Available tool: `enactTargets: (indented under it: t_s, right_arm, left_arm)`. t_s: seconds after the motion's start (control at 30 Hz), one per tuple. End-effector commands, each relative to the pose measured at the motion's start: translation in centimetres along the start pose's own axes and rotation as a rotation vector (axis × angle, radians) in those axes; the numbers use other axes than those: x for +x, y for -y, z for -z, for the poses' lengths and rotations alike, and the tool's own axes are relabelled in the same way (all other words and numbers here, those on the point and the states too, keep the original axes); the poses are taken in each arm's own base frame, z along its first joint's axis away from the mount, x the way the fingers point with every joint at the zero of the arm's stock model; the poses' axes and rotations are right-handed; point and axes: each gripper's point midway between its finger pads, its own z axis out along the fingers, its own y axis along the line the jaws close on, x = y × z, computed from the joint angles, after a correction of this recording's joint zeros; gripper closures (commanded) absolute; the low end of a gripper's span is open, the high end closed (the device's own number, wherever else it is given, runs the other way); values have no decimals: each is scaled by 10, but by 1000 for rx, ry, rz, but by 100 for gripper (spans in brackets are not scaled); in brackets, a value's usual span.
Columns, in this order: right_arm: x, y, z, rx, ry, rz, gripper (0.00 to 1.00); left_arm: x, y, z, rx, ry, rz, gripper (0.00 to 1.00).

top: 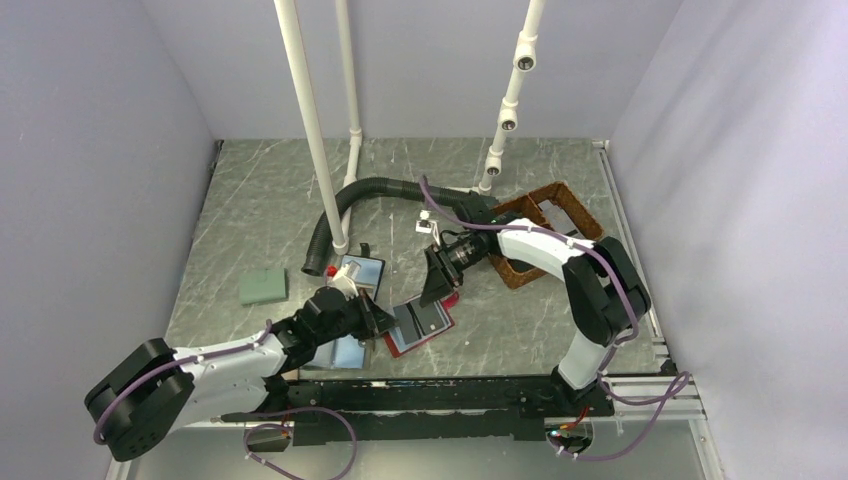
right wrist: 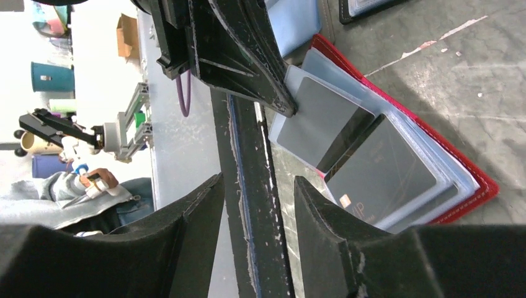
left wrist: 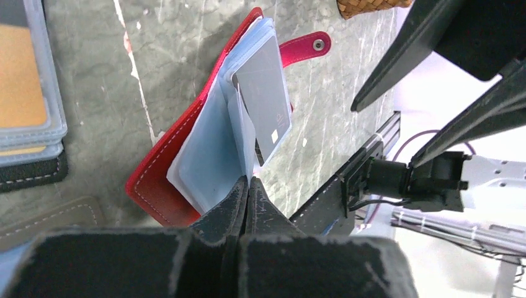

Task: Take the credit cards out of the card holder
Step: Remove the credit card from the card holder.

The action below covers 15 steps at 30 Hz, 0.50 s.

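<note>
The red card holder (left wrist: 155,180) lies open on the table, its pull tab (left wrist: 307,45) pointing away. Its clear blue sleeves fan up, and a grey credit card (left wrist: 263,93) sits in the top one. My left gripper (left wrist: 248,181) is shut on the near edge of a sleeve. In the right wrist view two dark credit cards (right wrist: 322,121) (right wrist: 381,171) show in the sleeves of the card holder (right wrist: 484,186). My right gripper (right wrist: 259,181) hangs open just above and beside the holder, with nothing between its fingers. From above, the left gripper (top: 385,325) and right gripper (top: 438,285) flank the card holder (top: 425,328).
A black-rimmed case with blue and tan face (left wrist: 25,81) lies left of the holder. A grey-blue wallet (top: 340,350) sits under the left arm. A green block (top: 263,287), a black ribbed hose (top: 345,205), white pipes (top: 315,130) and a woven basket (top: 548,228) stand around.
</note>
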Motion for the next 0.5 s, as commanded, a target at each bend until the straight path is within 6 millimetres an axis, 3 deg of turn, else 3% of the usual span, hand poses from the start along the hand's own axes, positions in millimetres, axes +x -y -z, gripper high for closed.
enactTargets:
  t_s: [0.0, 0.07, 0.2, 0.47]
  right_arm:
    - [3, -7, 7, -43, 27, 67, 51]
    - [2, -5, 7, -39, 27, 60, 51]
    - [4, 2, 4, -31, 19, 29, 51]
    - [9, 9, -1, -42, 6, -19, 51]
  left_arm:
    - [-15, 12, 1, 47, 54, -144, 100]
    - [-13, 4, -1, 9, 46, -109, 100]
    - [-10, -2, -5, -23, 33, -54, 84]
    - [-2, -17, -19, -75, 2, 29, 66]
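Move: The shut left fingers still hold the raised edge of a card sleeve; the credit card in it lies about 3 cm to their right, level fore and aft and 2 cm lower. The second card is some 7 cm right, 1 cm ahead, and the black holder about 10 cm ahead, 6 cm left, both 4 cm down. From the idle right hand, the first card is about 4 cm back, 4 cm left and 7 cm down. Left fingers open by a third, releasing the sleeve's edge, and sink some 3 cm towards the red card holder. ##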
